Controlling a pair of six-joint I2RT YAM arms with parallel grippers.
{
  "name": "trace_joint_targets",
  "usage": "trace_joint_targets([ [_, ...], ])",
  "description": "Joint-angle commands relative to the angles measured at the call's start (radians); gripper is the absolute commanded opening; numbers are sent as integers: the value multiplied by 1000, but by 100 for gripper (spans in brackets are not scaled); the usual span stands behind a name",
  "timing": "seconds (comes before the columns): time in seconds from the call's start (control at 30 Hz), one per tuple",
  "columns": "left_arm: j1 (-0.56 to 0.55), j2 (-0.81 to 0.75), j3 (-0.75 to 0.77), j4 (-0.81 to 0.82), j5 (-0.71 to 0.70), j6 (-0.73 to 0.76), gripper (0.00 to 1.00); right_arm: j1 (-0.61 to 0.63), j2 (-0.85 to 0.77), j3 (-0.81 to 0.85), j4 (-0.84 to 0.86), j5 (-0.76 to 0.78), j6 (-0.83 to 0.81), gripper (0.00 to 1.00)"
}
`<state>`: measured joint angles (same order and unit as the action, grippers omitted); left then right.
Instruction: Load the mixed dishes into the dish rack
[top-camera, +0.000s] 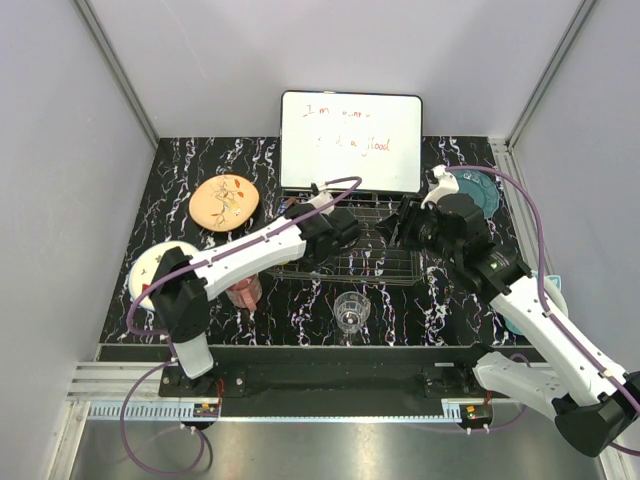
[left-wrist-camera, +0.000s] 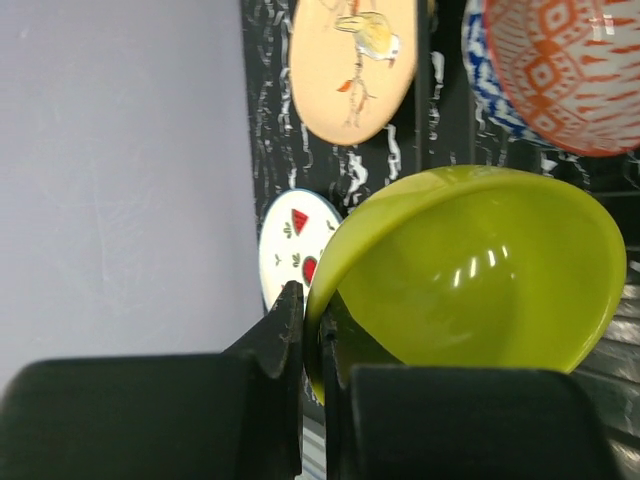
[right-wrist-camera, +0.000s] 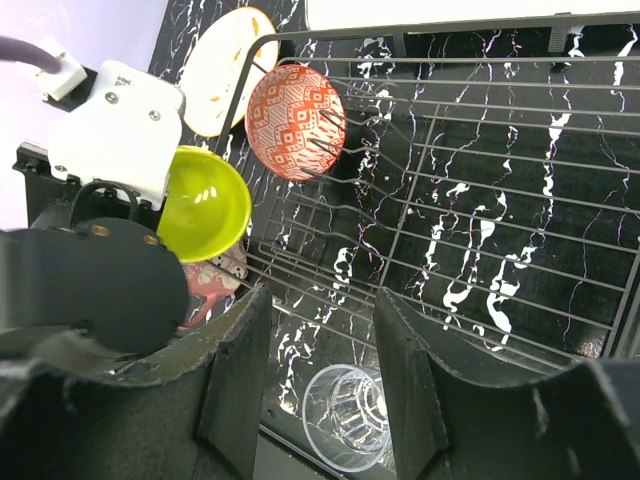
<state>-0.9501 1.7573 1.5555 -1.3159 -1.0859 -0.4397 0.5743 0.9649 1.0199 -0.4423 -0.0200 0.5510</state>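
Note:
My left gripper (left-wrist-camera: 312, 330) is shut on the rim of the lime-green bowl (left-wrist-camera: 480, 270), which it holds tilted over the left end of the dish rack (right-wrist-camera: 480, 200). In the rack a red patterned bowl (right-wrist-camera: 295, 108) stands on its side. My right gripper (right-wrist-camera: 325, 375) is open with nothing in it, above the rack's near edge. The clear glass (right-wrist-camera: 348, 415) stands upright on the table below it. The peach plate (top-camera: 225, 202), the white plate with red slices (left-wrist-camera: 295, 245), the pink mug (top-camera: 243, 292) and the teal plate (top-camera: 478, 190) lie on the table around the rack.
A whiteboard (top-camera: 350, 140) leans against the back wall just behind the rack. The two arms meet over the rack, the left gripper (top-camera: 345, 232) close to the right one (top-camera: 400, 228). Grey walls close in the dark marbled table (top-camera: 400, 310) on three sides.

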Motion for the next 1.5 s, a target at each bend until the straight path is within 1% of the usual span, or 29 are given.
trace_joint_targets([
  [0.0,-1,31,-21,-34,-192,-85,0,-10,3,6,17,-23,9,53],
  [0.07,-13,50,-34,-48,-221,-108,0,-13,1,8,14,-27,6,53],
  [0.2,-29,88,-37,-108,-276,-204,0,-21,-3,14,13,-40,7,53],
  [0.43,-59,159,-61,-170,-269,-306,0,-31,-6,23,11,-52,6,53],
  [0.57,-82,174,-84,-175,-235,-295,0,-39,-5,34,2,-60,7,53],
  [0.67,-95,168,-94,-144,-209,-251,0,-42,-2,40,1,-67,7,56],
  [0.83,-105,146,-87,-143,-180,-232,0,-45,-5,40,-1,-78,10,59],
  [0.87,-105,143,-90,-134,-171,-199,8,-47,-2,40,-1,-80,10,60],
  [0.9,-107,140,-92,-125,-149,-179,10,-47,0,39,-1,-84,10,61],
  [0.93,-110,134,-91,-111,-137,-160,12,-47,1,39,-1,-87,12,66],
  [0.97,-110,133,-87,-105,-99,-112,23,-47,6,39,-4,-90,9,68],
  [1.03,-113,113,-78,-94,-62,-78,31,-47,9,39,-1,-97,9,69],
  [1.07,-116,101,-80,-89,-40,-56,39,-47,11,40,-3,-98,9,71],
  [1.1,-118,87,-87,-79,-36,-48,43,-45,11,40,-1,-98,9,72],
  [1.2,-128,68,-98,-82,-23,-28,54,-47,17,43,-3,-101,7,75],
  [1.27,-131,57,-100,-85,-37,-28,56,-47,24,48,-3,-106,9,78],
  [1.37,-131,41,-43,-105,-58,-11,62,-47,32,51,2,-106,4,81],
  [1.4,-130,21,-29,-105,-62,-2,70,-45,37,51,1,-106,3,81],
  [1.47,-128,-4,6,-105,-109,18,80,-47,46,54,-1,-100,0,83],
])
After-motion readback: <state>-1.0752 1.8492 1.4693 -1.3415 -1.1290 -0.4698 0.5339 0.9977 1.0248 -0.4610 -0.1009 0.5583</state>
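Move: The lime bowl is already pinched by its left rim in the left hand. Its rack slot lies about 5 cm to that hand's right, nearly level fore and aft, 8 cm below. The patterned bowl stands in the rack some 5 cm ahead and 6 cm right; the pink mug is about 9 cm back and 4 cm left, 13 cm below. From the right hand, the rack slot is roughly 21 cm left and 1 cm back, 14 cm below. The lime bowl is lowered about 5 cm into the rack's left end, just nearer than the patterned bowl, the left hand drifting some 2 cm right and its left side rolling up about 10 degrees. Once down, its fingers spread wide, letting go of the rim, and the hand draws back a couple of centimetres and starts to rise. The right hand stays put, opening wider. ##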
